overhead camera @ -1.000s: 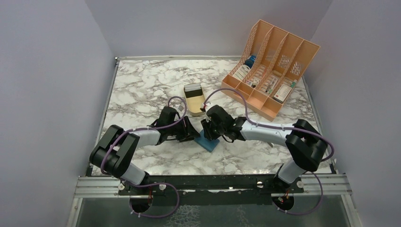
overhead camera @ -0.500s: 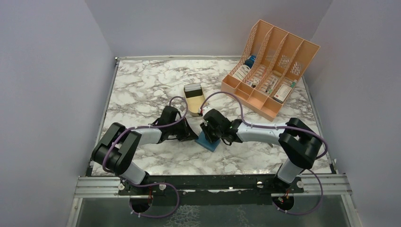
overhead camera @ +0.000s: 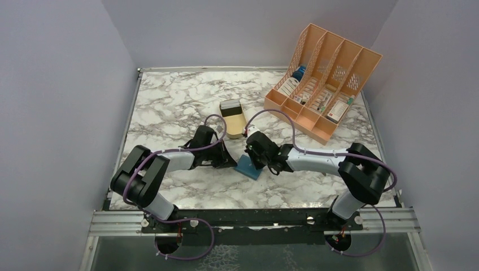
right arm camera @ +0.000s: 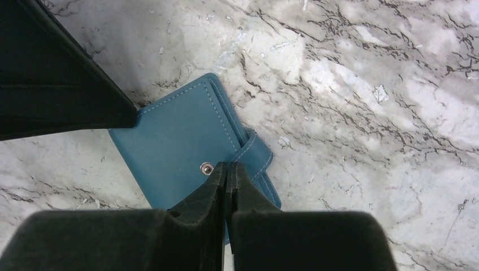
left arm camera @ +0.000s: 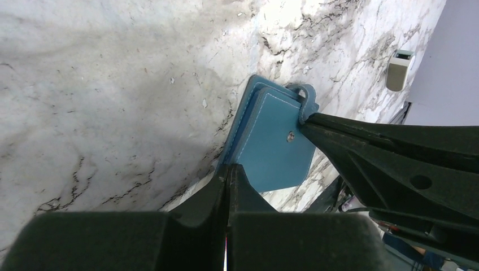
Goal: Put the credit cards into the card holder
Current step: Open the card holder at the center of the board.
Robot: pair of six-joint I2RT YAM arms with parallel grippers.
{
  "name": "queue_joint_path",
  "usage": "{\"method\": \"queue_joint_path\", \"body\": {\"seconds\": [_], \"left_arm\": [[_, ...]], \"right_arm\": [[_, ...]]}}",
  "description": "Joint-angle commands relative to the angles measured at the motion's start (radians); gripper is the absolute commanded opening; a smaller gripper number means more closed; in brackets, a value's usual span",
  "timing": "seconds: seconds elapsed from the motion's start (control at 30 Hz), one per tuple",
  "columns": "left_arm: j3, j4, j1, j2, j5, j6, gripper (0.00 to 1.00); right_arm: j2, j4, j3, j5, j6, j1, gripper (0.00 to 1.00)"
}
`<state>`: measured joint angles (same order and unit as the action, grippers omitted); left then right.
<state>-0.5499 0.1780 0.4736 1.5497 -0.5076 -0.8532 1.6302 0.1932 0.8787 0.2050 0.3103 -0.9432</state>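
The card holder (overhead camera: 247, 167) lies folded shut on the marble, teal-blue back and metal snap facing up (right arm camera: 175, 144) (left arm camera: 277, 141). My left gripper (overhead camera: 234, 164) (left arm camera: 230, 169) is shut and empty, its tip resting against the holder's left edge. From the other side my right gripper (overhead camera: 252, 161) (right arm camera: 227, 167) is also shut, its tip pressed onto the holder beside the snap and strap. A small pale and dark stack that looks like the credit cards (overhead camera: 230, 105) sits at the far end of the tan tray (overhead camera: 235, 127).
An orange slotted file rack (overhead camera: 323, 79) with small items stands at the back right. The tan tray is just behind the two grippers. Grey walls close in on the table's left, right and back.
Both grippers have closed. The right gripper has shifted slightly over the card holder, which stays almost where it was.
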Motion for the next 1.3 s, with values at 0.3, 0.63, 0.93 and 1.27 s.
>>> {"method": "queue_joint_path", "body": {"seconds": [0.3,0.63,0.93,1.27], "left_arm": [[-0.104,-0.196,-0.007,-0.061,0.11,0.102,0.24],[-0.198,-0.383,-0.007,-0.227,0.215,0.169,0.52],[-0.104,-0.319,-0.007,-0.29,0.115,0.125,0.55],[-0.028,-0.259,-0.007,-0.313,0.074,0.083,0.52]], "right_arm": [[-0.162,0.068,-0.021,-0.082,0.178,0.05,0.01],[-0.381,0.0,-0.068,-0.272,0.354,0.069,0.01],[-0.389,-0.005,-0.089,-0.219,0.401,0.07,0.01],[-0.33,0.039,-0.039,-0.219,0.375,0.167,0.01]]}}
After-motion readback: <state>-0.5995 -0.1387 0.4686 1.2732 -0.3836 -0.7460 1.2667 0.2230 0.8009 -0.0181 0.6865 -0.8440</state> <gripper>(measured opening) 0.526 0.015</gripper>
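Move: My shut right fingers already pinch the card holder's strap at its far long side; the holder's middle lies some 2 cm back and 2 cm left of them, about 1 cm lower. From my left hand, shut at the holder's near-left corner, that middle is roughly 4 cm right and 1 cm back. The yellow card tray lies about 18 cm ahead and 8 cm left of my right hand; the peach organizer is some 20 cm ahead and 20 cm right. Keeping the strap pinched, I pull my right hand up about 10 cm, rolling it nearly 30 degrees so its left side rises, and draw it back a few centimetres before easing slightly forward. My left fingers open to about half and come free of the holder's edge; that hand climbs some 8 cm and swings a little forward and left, then drops partway and back beside the holder. ##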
